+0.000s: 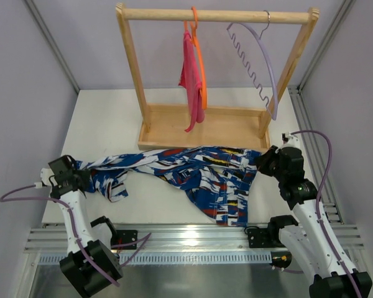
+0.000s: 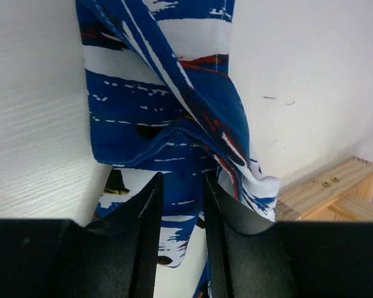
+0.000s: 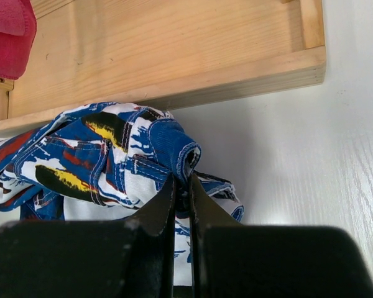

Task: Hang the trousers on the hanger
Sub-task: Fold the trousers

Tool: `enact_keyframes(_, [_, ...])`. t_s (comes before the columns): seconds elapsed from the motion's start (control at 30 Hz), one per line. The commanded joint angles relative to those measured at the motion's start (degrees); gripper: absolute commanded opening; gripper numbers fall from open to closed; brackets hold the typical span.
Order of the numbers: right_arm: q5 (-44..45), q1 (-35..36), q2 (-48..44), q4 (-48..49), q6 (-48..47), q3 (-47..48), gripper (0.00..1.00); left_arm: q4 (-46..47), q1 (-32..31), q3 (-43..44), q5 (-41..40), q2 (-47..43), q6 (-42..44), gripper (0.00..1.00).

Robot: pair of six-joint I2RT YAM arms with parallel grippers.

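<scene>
The trousers (image 1: 199, 177), printed in blue, white, red and black, lie stretched across the table between my two grippers. My left gripper (image 1: 81, 172) is at the leg end on the left. In the left wrist view its fingers (image 2: 180, 177) are part open over a bunched blue fold of the trousers (image 2: 168, 93). My right gripper (image 1: 261, 162) is at the waist end. In the right wrist view it (image 3: 182, 180) is shut on the stitched waistband (image 3: 174, 146). The lilac hanger (image 1: 268, 68) hangs empty by its silver hook at the right end of the wooden rail.
A wooden rack (image 1: 205, 127) stands behind the trousers, and its base (image 3: 174, 56) is right beside the waistband. An orange hanger with pink cloth (image 1: 191, 81) hangs mid-rail. White walls enclose the table on both sides.
</scene>
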Motion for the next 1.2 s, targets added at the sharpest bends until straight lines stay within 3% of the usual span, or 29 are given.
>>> enact_keyframes(0.0, [1.12, -0.08, -1.83, -0.5, -0.98, 2.0, 0.04, -1.84, 0.24, 0.67, -5.13, 0.24, -0.83, 0.31])
enact_keyframes(0.33, [2.08, -0.08, -2.0, -1.82, -1.95, 2.35, 0.04, -5.62, 1.82, -0.81, -8.83, -0.28, -5.75, 0.37])
enact_keyframes(0.47, [2.0, -0.08, -2.0, -1.73, -2.12, 2.17, 0.04, -5.19, 3.23, -2.58, -6.56, -1.96, -9.09, 0.53])
enact_keyframes(0.57, [1.99, -0.08, -2.0, -1.82, -2.48, 2.52, 0.04, -3.25, 4.28, -3.19, -2.51, -0.82, -9.53, 0.56])
enact_keyframes(0.73, [2.35, -0.17, -2.44, -2.08, -2.74, 3.05, 0.04, -0.45, 6.04, -3.98, 1.97, 3.58, -9.97, 0.57])
enact_keyframes(0.87, [2.26, -0.08, -2.36, -2.08, -2.74, 3.05, 0.04, 5.7, 6.57, -3.56, 12.06, 5.16, -4.73, 0.52])
enact_keyframes(1.0, [1.91, -0.08, -1.83, -1.82, -2.3, 3.32, 0.04, 1.95, 6.66, -0.3, 9.2, 0.78, 0.21, 0.52])
enact_keyframes(1.17, [2.69, -0.17, -1.92, -1.03, -2.04, 2.62, 0.04, -0.35, 3.94, 2.43, 8.3, -5.3, -0.3, 0.52])
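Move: The loose leg end of the trousers lies about 6 cm to the left hand's right, nearly level with it and some 8 cm below. The wide middle of the trousers spreads about 43 cm to the right and 2 cm back, while the near left corner of the rack base is 18 cm right and 9 cm ahead. From the right hand, which already grips the trousers' far corner, that leg end lies roughly 51 cm left, 5 cm back and 13 cm down. Back and down first, about 3 cm, the empty left hand spreads its fingers from a third to about half open, then dips on while coming forward over the leg end, reaching some 4.5 cm below its start. It then rises quickly, about 6 cm, ending nearly above where it began with the fingers still open. The right hand stays put and keeps its pinch on the trousers. ##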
